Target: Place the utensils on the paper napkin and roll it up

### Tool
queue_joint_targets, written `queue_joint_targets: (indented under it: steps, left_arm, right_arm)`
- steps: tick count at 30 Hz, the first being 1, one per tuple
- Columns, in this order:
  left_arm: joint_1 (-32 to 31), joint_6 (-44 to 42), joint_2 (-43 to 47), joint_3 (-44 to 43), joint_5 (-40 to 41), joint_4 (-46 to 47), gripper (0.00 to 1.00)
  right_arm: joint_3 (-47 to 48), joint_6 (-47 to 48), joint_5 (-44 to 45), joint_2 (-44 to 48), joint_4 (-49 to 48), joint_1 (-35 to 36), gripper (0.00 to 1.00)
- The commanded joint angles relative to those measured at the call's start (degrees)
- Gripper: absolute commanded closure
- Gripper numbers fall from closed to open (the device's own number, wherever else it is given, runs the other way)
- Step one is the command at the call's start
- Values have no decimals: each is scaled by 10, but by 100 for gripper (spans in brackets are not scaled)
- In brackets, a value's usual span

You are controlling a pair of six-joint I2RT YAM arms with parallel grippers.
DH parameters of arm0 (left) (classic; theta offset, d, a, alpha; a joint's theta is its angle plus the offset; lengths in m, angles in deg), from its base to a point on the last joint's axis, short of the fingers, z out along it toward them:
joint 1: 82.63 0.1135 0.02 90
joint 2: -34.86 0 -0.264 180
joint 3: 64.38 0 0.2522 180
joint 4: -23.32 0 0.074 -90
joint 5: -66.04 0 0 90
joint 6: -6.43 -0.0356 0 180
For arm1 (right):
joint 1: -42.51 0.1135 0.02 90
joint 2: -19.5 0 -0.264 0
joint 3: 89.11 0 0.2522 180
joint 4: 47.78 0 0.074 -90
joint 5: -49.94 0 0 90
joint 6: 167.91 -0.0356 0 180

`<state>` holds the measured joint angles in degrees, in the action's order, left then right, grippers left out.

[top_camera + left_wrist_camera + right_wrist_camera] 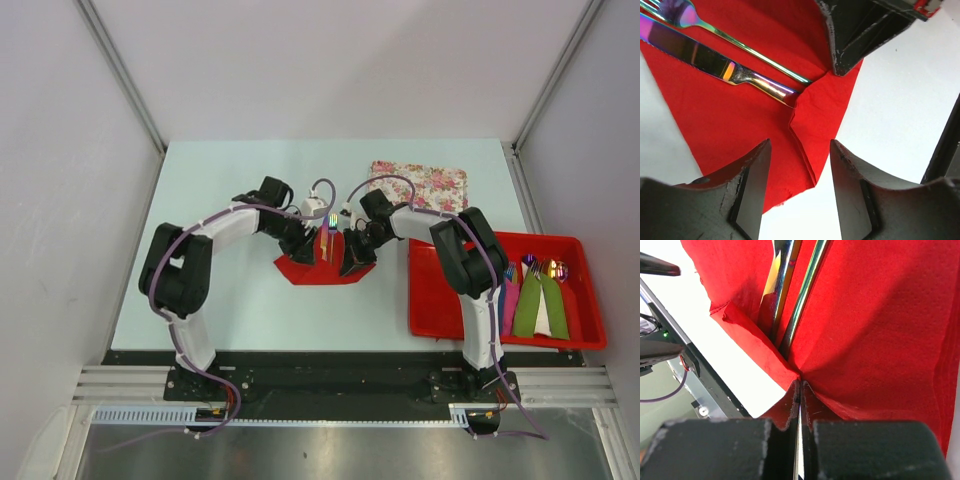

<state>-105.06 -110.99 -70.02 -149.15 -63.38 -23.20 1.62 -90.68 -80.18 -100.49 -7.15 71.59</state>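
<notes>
The red paper napkin (pixel 312 270) lies mid-table with both arms meeting over it. Two iridescent utensils, a knife (pixel 715 62) and a fork (pixel 750 49), rest on the napkin (pixel 715 125). My left gripper (pixel 799 150) hovers open over a folded napkin edge, with nothing between its fingers (pixel 747 200). My right gripper (pixel 800 386) is shut, pinching a raised fold of the napkin (pixel 875 330) just below the utensil handles (pixel 790 300). In the top view the left gripper (pixel 303 248) and right gripper (pixel 350 260) flank the utensils (pixel 331 232).
A floral mat (pixel 418 185) lies behind the right arm. At the right stands a red tray (pixel 435 300) holding green (pixel 535 300), pink (pixel 511 300) and other napkin rolls with cutlery. The right gripper's dark fingers (pixel 855 35) show in the left wrist view.
</notes>
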Motion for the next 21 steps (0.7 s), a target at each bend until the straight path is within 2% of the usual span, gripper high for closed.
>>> queue_joint_targets:
  steps: [1, 8, 11, 14, 17, 21]
  left_arm:
    - [-1, 40, -25, -19, -23, 10, 44]
    - [-6, 41, -45, -28, -23, 3, 45]
    - [-9, 43, -52, -29, -30, 1, 49]
    - [-10, 42, -58, -32, -38, 1, 62]
    - [-10, 43, -64, -36, -41, 1, 70]
    - [-12, 42, -74, -42, -44, -2, 74]
  right_arm:
    - [-2, 3, 43, 10, -2, 4, 100]
    - [-3, -2, 40, 13, -5, 3, 100]
    - [-3, -3, 37, 13, -6, 3, 100]
    - [-2, -6, 34, 18, -9, 2, 100]
    - [1, -9, 29, 27, -16, -1, 98]
    - [8, -10, 20, 28, -14, -2, 97]
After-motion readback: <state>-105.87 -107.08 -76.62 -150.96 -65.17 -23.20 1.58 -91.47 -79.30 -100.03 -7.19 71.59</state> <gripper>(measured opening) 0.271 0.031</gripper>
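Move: The left hand, half open and slanting down to the right, has the left end of the napkin's fold about 2 cm to its right, 1 cm back and 4 cm below. The knife's middle lies some 4 cm right and 6 cm ahead of that hand, and the fork's about 5 cm right and 6 cm ahead, both 4 cm lower. From the right hand, already shut at the fold, that left end is roughly 6 cm to the left and level. Down goes the left hand, about 3 cm and most of it early, towards the fold's left end beside the knife handle. It then eases about 1 cm right while its fingers close to roughly half their gap; the wrist swings the tips some 8 degrees towards the base. The right hand stays at the fold, fingers shut on the cloth. ##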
